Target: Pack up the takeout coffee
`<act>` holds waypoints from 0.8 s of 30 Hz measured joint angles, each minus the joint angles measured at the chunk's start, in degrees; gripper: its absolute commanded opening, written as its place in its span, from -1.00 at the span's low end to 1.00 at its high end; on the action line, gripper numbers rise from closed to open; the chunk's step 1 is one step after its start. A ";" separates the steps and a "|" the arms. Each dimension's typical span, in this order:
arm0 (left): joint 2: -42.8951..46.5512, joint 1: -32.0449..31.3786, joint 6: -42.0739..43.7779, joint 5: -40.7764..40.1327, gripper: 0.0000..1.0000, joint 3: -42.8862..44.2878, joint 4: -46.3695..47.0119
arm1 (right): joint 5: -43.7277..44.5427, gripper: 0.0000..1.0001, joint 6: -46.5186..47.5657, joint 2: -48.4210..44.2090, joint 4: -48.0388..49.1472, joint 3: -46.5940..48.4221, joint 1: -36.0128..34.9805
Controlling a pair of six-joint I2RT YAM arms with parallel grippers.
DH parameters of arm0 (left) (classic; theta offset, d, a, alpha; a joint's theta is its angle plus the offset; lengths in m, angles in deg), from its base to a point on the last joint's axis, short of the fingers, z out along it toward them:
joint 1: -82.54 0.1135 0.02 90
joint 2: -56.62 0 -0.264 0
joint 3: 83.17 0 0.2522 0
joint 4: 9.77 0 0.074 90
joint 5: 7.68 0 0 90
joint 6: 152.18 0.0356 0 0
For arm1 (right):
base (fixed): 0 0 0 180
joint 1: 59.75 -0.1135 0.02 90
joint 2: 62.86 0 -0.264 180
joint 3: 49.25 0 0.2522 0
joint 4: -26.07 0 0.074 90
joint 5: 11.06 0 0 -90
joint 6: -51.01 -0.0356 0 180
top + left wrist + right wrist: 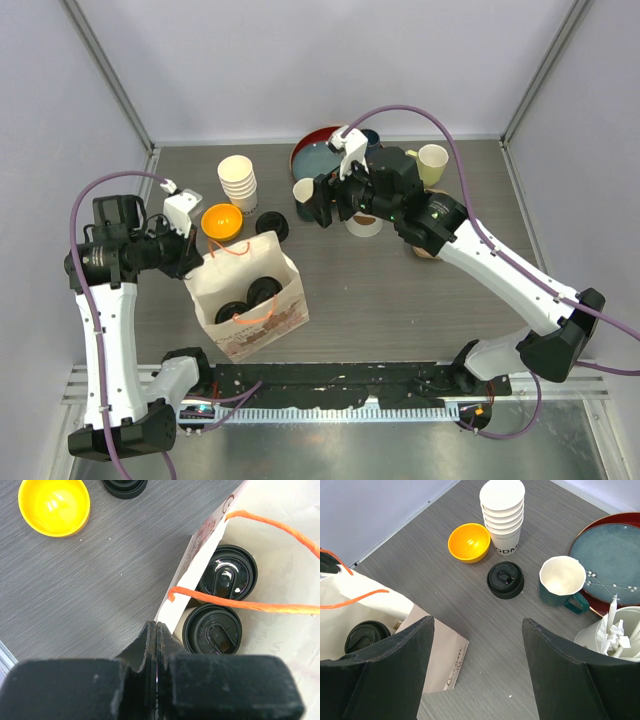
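Two takeout coffee cups with black sip lids (227, 572) (212, 629) stand side by side inside an open white paper bag (270, 325) with orange cord handles (280, 527). From above, both cups' lids (264, 290) (232, 312) show in the bag's mouth. My left gripper (156, 626) is shut on the bag's left rim (192, 262). My right gripper (477, 630) hangs open over bare table right of the bag, with nothing between its fingers (385, 670). One lidded cup (366, 636) shows at the left edge of the right wrist view.
A stack of white paper cups (503, 512), a yellow bowl (469, 542) and a loose black lid (505, 580) lie behind the bag. A teal mug (563, 582), a blue plate on a red tray (615, 545) and a white holder of stirrers (620, 630) stand at the right.
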 measured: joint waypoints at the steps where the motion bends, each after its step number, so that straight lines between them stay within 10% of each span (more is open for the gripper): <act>1: 0.00 0.00 0.00 -0.09 -0.86 0.00 0.00 | -0.02 0.52 -0.04 0.00 0.00 0.00 0.11; 24: 0.28 0.00 -1.40 -0.26 0.27 4.72 -0.52 | 7.17 0.30 0.28 -1.05 -2.21 -0.39 4.39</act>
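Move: My left fingers are shut on the near-left rim corner of the paper bag, whose middle lies about 7 cm to the right and 14 cm below. The orange bowl is some 24 cm ahead of that hand and 6 cm left. From my open right hand the stirrer pot stands about 14 cm ahead, 8 cm right and 26 cm down; the green mug is 17 cm ahead, 5 cm left, the loose lids 13 cm ahead, 13 cm left. I open my left fingers to a bit over half, letting go of the bag's rim, and then lift that hand straight up about 2.5 cm clear of the corner. My right hand, still wide open and empty, creeps, then speeds off to the right and forward, some 5 cm, nearly level, towards the stirrer pot, turning about 10 degrees clockwise. ##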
